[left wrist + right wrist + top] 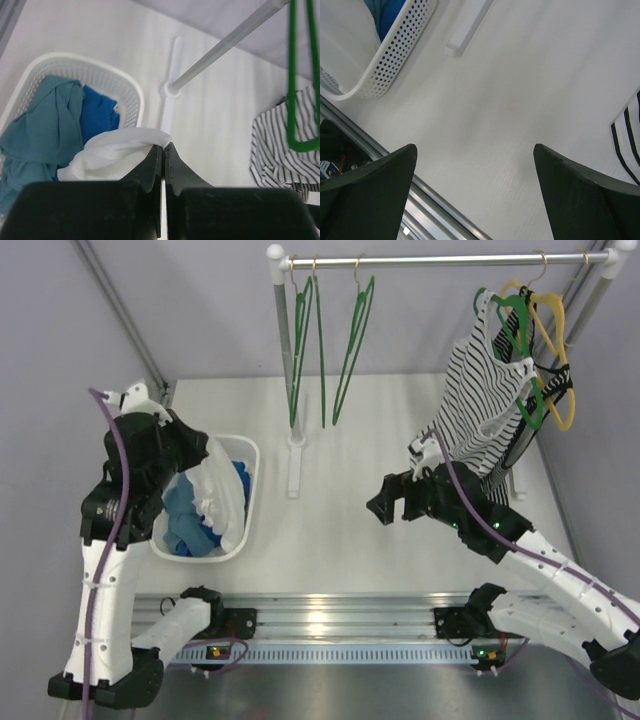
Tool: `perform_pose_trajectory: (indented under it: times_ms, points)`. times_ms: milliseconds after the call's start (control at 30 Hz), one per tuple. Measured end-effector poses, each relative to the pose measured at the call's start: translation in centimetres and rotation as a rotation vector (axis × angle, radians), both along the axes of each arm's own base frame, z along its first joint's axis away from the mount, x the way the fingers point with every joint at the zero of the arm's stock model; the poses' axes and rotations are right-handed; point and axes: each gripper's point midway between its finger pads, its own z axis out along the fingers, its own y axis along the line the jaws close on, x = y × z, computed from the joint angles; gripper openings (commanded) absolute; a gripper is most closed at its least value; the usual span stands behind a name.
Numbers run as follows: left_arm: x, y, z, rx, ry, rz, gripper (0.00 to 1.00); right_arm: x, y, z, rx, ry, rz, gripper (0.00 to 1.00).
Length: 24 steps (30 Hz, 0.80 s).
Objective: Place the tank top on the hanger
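Observation:
The white tank top [218, 492] hangs from my left gripper into the white basket [251, 462], on top of blue clothes. My left gripper [163, 147] is shut on a fold of the tank top [115, 155], pinched at the fingertips; from the top view the left gripper [192, 456] sits over the basket's far edge. Three thin green hangers [302, 340] hang bare on the rail; one hanger [301, 100] shows in the left wrist view. My right gripper [386, 504] hovers open over bare table, with nothing between its fingers [570, 185].
Blue clothes [188, 515] fill the basket [134, 92]. The rack's pole [284, 360] and foot [294, 465] stand mid-table. A black-and-white striped top [482, 400] hangs at the right on a green hanger, beside a yellow hanger [556, 340]. An aluminium rail [330, 615] runs along the near edge.

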Motion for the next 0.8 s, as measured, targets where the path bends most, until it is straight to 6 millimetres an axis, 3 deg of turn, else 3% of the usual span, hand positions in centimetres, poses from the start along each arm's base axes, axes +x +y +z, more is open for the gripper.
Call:
perform_pose_trajectory:
  times_ms: [200,400,600,800]
  points:
    - [-1.1,-1.7,7.5,-0.041,-0.154,-0.108,0.0,0.5,0.4,2.2,0.026,-0.04,0.0,1.0]
    - [-2.1,-4.2,10.8,-0.096,-0.209,-0.252,0.0,0.7,0.5,3.4,0.047,-0.065,0.0,1.0]
    - [-3.4,-6.4,10.4,-0.172,-0.187,-0.369,0.0,0.6,0.3,4.0,0.051,-0.089,0.005,1.0]
    - [-4.2,-8.1,4.3,-0.253,-0.058,-0.433,0.0,0.4,0.1,4.4,0.059,-0.104,0.004,1.0]
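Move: Out to the left hand's right, about 43 cm off, 7 cm nearer the robot and 14 cm lower, the right gripper waits open. The left fingers already hold the white tank top; the basket is some 31 cm below them, level ahead and 6 cm to their left. The rack post's foot is 16 cm ahead and 19 cm right, on the table. From the right hand, the tank top's middle lies about 43 cm left, 4 cm ahead, at nearly the same height. Lifting the pinched tank top about 11 cm higher while starting to swing right, the left hand then arcs over and sinks some 7 cm, going on rightward and a little back towards the open right gripper, 8 cm right in all. Its wrist turns roughly 25 degrees clockwise and the fingers stay shut. The right hand rises about 4 cm, fingers still wide open. ##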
